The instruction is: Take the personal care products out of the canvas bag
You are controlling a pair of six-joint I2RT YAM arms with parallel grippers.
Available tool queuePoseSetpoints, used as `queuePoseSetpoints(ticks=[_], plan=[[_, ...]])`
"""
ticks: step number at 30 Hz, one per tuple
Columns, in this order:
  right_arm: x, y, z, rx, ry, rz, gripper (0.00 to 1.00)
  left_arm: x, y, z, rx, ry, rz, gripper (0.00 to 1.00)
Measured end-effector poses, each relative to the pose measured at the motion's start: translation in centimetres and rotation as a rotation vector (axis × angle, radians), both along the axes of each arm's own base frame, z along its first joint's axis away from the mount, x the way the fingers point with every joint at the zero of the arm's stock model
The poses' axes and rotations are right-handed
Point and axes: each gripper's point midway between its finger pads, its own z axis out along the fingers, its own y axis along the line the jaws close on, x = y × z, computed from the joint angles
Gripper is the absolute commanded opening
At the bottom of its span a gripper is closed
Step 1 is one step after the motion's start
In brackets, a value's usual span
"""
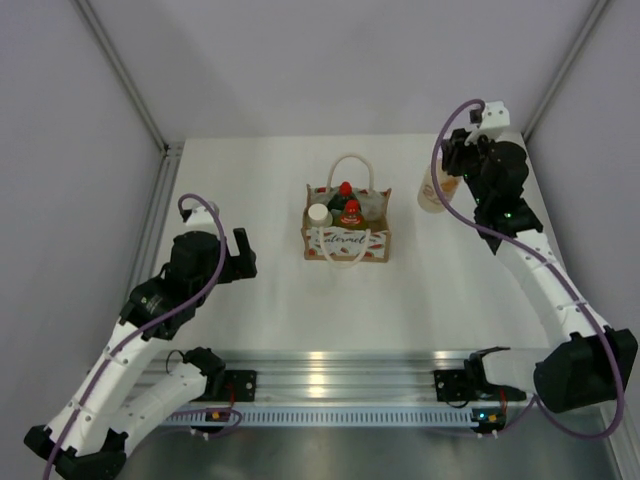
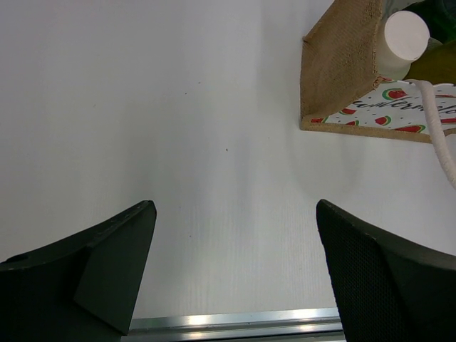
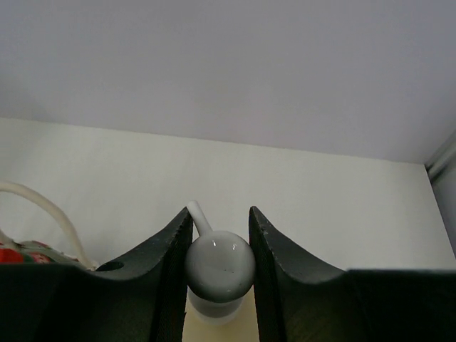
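The canvas bag (image 1: 346,240) stands mid-table with its lettered white panel facing me. Inside it stand two red-capped bottles (image 1: 350,208) and the white-lidded cylinder (image 1: 319,214). My right gripper (image 1: 455,168) is shut on the white pump top (image 3: 219,265) of the cream bottle (image 1: 433,192), holding it upright to the right of the bag, outside it. Whether the bottle touches the table I cannot tell. My left gripper (image 1: 243,255) is open and empty over bare table left of the bag. The left wrist view shows the bag's corner (image 2: 338,64) and the cylinder's lid (image 2: 406,34).
A pale loop handle (image 2: 438,128) hangs over the bag's front; another handle shows at the left of the right wrist view (image 3: 50,214). An aluminium rail (image 1: 330,365) runs along the near edge. Grey walls and frame posts enclose the table on three sides.
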Motion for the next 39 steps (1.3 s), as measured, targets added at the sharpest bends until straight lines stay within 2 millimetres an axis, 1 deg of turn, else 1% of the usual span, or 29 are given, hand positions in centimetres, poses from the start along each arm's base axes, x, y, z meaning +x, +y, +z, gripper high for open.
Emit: queuePoseSetpoints(ticks=[4,6,10,15,19,23,24,25,26,28,29,33,36,38,39], plan=[[0.4,-2.3,-4.5,-0.008,0.079,-0.067,0.00,0.0,0.0,0.0,-0.001,0.000,0.000,0.98],[0.4,-2.8,-6.5,-0.018,0.102,-0.087,0.00,0.0,0.0,0.0,0.000,0.001,0.000,0.98],[0.7,-3.5,-10.3,-0.048,0.137,-0.120,0.00,0.0,0.0,-0.1,0.001,0.002,0.000,0.98],[1.4,-3.9,-14.2,-0.057,0.161,-0.140,0.00,0.0,0.0,-0.1,0.000,0.002,0.000,0.98],[1.4,-4.2,-17.5,-0.060,0.199,-0.149,0.00,0.0,0.0,-0.1,-0.001,0.002,0.001,0.98],[1.7,-4.7,-17.5,-0.033,0.169,-0.164,0.01,0.0,0.0,-0.1,-0.001,0.003,0.002,0.98],[1.7,-4.8,-17.5,-0.029,0.164,-0.166,0.11,0.0,0.0,-0.1,-0.002,0.003,0.002,0.98],[1.7,-4.8,-17.5,-0.024,0.157,-0.166,0.25,0.0,0.0,-0.1,-0.002,0.003,0.002,0.98],[1.7,-4.8,-17.5,-0.020,0.153,-0.166,0.42,0.0,0.0,-0.1,-0.002,0.003,0.001,0.98],[1.8,-4.7,-17.2,-0.006,0.131,-0.163,0.55,0.0,0.0,-0.1,-0.002,0.003,0.001,0.98],[1.8,-4.6,-16.7,0.002,0.116,-0.160,0.66,0.0,0.0,-0.1,-0.002,0.003,0.001,0.98],[1.7,-4.5,-14.7,0.021,0.057,-0.153,0.71,0.0,0.0,-0.1,-0.002,0.003,0.001,0.98],[1.3,-4.5,-13.1,0.031,0.030,-0.146,0.69,0.0,0.0,-0.1,-0.002,0.003,0.001,0.98],[1.0,-4.1,-11.6,0.045,0.017,-0.125,0.68,0.0,0.0,-0.1,-0.002,0.003,0.001,0.98],[0.9,-3.8,-10.5,0.055,0.006,-0.106,0.68,0.0,0.0,-0.1,-0.001,0.003,0.002,0.98]])
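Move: Right of the bag, the bare patch of table for the held pump bottle lies about 36 cm below the right hand, some 5 cm to its right and 2 cm ahead. The canvas bag's middle is roughly 24 cm to this hand's left, 2 cm back and 29 cm below; inside, the front red-capped bottle sits about 23 cm left and 4 cm back. From the left hand the patch is some 58 cm right, 20 cm ahead and 23 cm below. Lowering the still-gripped pump bottle about 17 cm, the right hand drifts some 5 cm right, turning roughly 10 degrees clockwise with a slight downward tip that mostly comes back out. At the bottom it pauses briefly, then opens its fingers clear of the pump head and rises about 7 cm, staying open above the bottle. ##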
